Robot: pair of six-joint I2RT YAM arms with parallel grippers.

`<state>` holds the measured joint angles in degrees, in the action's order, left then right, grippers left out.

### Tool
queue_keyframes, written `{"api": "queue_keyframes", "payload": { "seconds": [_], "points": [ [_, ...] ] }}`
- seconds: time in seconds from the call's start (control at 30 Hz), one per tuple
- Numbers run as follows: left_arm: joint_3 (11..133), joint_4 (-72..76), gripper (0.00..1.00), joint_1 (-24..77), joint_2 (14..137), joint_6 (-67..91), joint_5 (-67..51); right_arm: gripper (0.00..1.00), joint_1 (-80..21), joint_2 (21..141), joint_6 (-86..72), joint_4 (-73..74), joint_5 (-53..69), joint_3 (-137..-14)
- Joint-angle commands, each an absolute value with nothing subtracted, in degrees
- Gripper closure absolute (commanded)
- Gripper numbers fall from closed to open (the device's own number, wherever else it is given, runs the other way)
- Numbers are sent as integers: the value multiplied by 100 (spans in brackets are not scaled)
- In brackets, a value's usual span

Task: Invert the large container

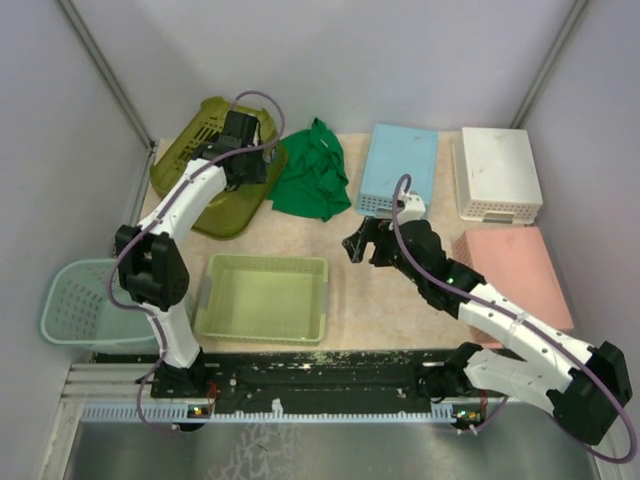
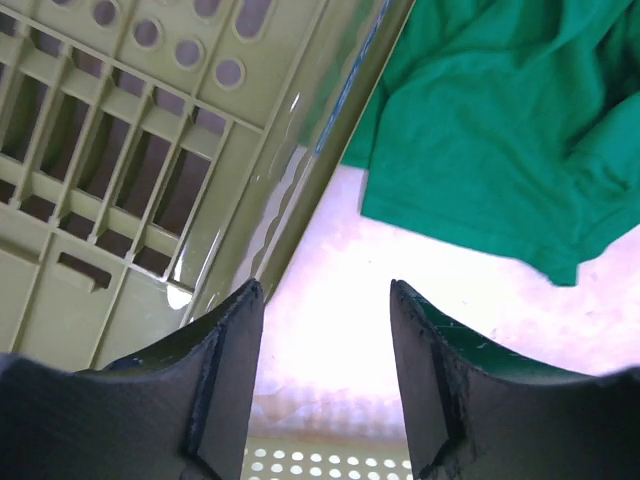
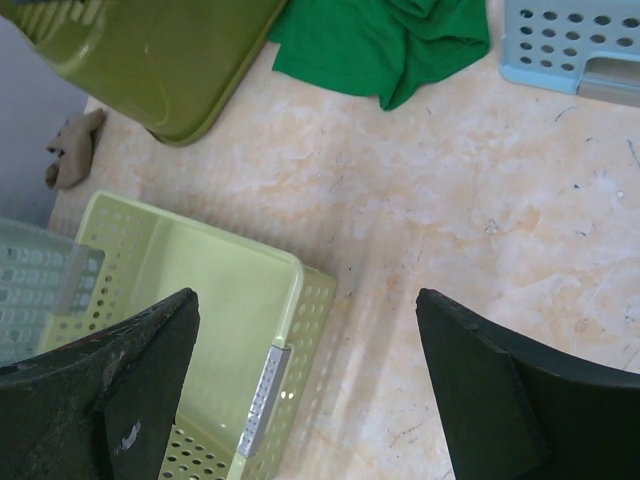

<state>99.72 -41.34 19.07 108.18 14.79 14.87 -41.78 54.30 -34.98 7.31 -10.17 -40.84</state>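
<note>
The large olive-green basket (image 1: 205,170) lies at the back left of the table, its slotted base facing up and a smooth wall toward the front right. It also shows in the left wrist view (image 2: 150,150) and the right wrist view (image 3: 160,50). My left gripper (image 1: 247,165) is open and empty at the basket's right edge; its right finger is just beside that edge, over bare table. My right gripper (image 1: 360,245) is open and empty above the table's middle, right of a light green bin (image 3: 180,290).
A green cloth (image 1: 315,175) lies right of the basket. The light green bin (image 1: 262,297) stands upright at the front. Blue (image 1: 400,165), white (image 1: 497,172) and pink (image 1: 510,275) bins lie upside down on the right. A teal basket (image 1: 75,300) sits off the table's left edge.
</note>
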Motion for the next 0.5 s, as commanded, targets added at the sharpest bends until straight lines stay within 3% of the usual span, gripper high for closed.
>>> {"api": "queue_keyframes", "payload": {
  "seconds": [0.0,0.33,0.47],
  "points": [
    [10053,-3783,39,1865,10191,1433,1227,11,-4186,5773,-3357,677,-431,-4422],
    [9238,-3389,17,1916,8710,1691,-389,7,-5328,7697,-4296,2019,-1096,-5475],
    [8685,-3362,15,1916,8203,1804,-412,15,-5344,8192,-4542,2360,-1375,-5560]
  ]
}}
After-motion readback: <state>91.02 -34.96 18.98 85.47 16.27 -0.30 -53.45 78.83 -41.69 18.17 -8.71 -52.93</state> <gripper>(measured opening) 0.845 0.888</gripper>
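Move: The light green basket's middle lies about 21 cm to the right hand's left, 7 cm back and 16 cm below, its handled end wall only some 9 cm left. From that hand the green cloth is about 20 cm ahead, 8 cm left and 20 cm down. The left hand is at the olive large container, already upside down, whose middle is about 7 cm left, 3 cm ahead and 10 cm below; from it the basket is 26 cm back, 2 cm right, 12 cm below. The right hand, fingers staying wide open, swings down and to its left, about 8 cm each way and some 4 cm back, tipping its fingers some 20 degrees further down as it comes in over the light green basket's right-hand end wall. Meanwhile the left hand pulls up and away from the large container, about 13 cm up and then 6 cm back towards its base and slightly right, tilting its fingers up and spreading them from half open to nearly full. ##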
